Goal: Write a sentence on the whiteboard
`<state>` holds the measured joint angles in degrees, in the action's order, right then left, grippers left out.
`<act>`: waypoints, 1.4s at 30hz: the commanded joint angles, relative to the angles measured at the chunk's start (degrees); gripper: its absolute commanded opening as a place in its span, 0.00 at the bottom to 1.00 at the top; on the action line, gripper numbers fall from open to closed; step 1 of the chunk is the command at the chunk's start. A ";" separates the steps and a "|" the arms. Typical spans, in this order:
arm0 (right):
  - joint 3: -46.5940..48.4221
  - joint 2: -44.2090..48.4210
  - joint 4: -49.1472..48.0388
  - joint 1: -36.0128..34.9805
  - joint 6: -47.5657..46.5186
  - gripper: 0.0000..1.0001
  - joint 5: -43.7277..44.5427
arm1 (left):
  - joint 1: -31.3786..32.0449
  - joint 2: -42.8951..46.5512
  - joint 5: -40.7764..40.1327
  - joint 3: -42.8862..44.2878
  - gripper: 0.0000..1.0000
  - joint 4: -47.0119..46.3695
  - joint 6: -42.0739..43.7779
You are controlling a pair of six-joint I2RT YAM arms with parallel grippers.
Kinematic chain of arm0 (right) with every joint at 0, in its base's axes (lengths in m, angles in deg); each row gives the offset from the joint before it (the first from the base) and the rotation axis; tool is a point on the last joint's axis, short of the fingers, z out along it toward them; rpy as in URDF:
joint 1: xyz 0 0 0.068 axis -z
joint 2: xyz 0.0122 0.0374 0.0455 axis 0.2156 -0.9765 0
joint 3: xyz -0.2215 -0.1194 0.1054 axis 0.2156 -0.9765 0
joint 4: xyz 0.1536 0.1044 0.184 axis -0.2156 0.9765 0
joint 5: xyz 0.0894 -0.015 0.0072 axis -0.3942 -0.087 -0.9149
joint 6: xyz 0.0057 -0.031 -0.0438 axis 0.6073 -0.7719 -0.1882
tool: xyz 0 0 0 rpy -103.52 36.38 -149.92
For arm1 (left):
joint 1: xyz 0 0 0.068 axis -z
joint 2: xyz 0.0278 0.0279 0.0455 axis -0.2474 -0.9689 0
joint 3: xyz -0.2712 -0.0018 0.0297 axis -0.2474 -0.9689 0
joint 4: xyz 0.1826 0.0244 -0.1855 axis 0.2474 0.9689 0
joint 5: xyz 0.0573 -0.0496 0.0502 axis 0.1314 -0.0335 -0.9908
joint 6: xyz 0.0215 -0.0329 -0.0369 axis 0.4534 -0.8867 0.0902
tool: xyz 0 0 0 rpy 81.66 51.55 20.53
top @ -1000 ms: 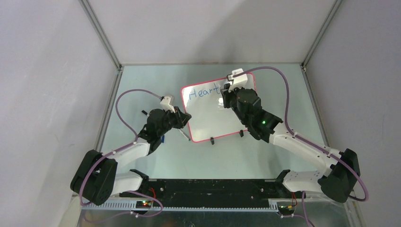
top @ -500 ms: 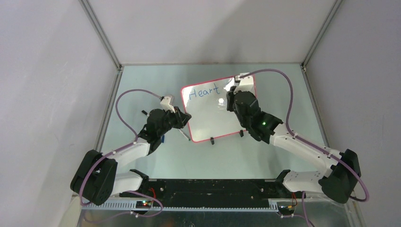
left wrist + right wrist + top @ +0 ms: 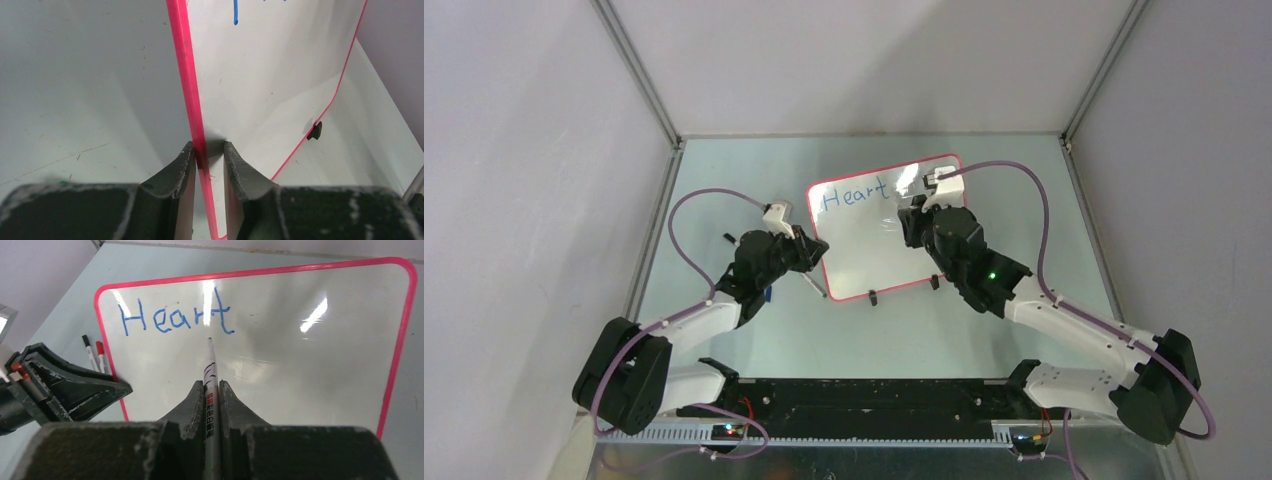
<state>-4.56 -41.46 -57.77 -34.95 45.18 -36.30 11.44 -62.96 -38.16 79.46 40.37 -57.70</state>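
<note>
The whiteboard (image 3: 864,250), white with a thin red frame, rests on the table at a slant. The sentence (image 3: 854,193) is one blue word, "Heart" (image 3: 175,319), along its top left. My left gripper (image 3: 817,250) is shut on the whiteboard's left edge, and in the left wrist view its jaws (image 3: 208,147) straddle the red frame (image 3: 186,75). My right gripper (image 3: 211,386) is shut on a silver marker (image 3: 210,365), seen from above over the board's upper right (image 3: 911,212). The marker tip points just below the "t". Whether it touches the board I cannot tell.
Two loose markers (image 3: 95,356), one black-capped and one red-capped, lie on the table left of the board. A further marker (image 3: 814,285) lies by my left gripper. Black feet (image 3: 873,297) stick out at the board's near edge. Grey walls enclose the table.
My right wrist has moved slightly back and down, its arm shifting right. The lettering and my left arm are unchanged.
</note>
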 commanded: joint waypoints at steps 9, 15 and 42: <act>11.73 -4.82 14.80 -0.44 4.95 0.00 -0.40 | 0.56 0.81 -2.58 1.46 0.23 0.54 2.84; 17.11 -10.82 19.23 -3.11 4.28 0.00 2.16 | 0.52 0.85 -2.51 1.46 0.23 0.58 2.80; 29.61 -26.09 22.55 -8.70 3.43 0.00 5.55 | 0.70 0.68 -2.37 1.46 0.23 0.32 2.62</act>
<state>21.02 -66.16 -35.43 -42.93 48.85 -32.56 11.61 -62.87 -38.36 79.46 40.41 -57.70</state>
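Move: The marker held in the right hand is going to the blank board under the start of "Heart", roughly 10 cm ahead of that hand, 12 cm to its left and 10 cm lower. The word "Heart" is about 10 cm ahead, 10 cm left and 5 cm below; the left gripper on the board's edge is level, 18 cm left and some 13 cm lower. From the left hand, the blank spot lies about 7 cm ahead, 5 cm right and 4 cm up. Right hand swings the held marker about 8 cm left and 4 down, tip pitching down, to beneath "Hea". ##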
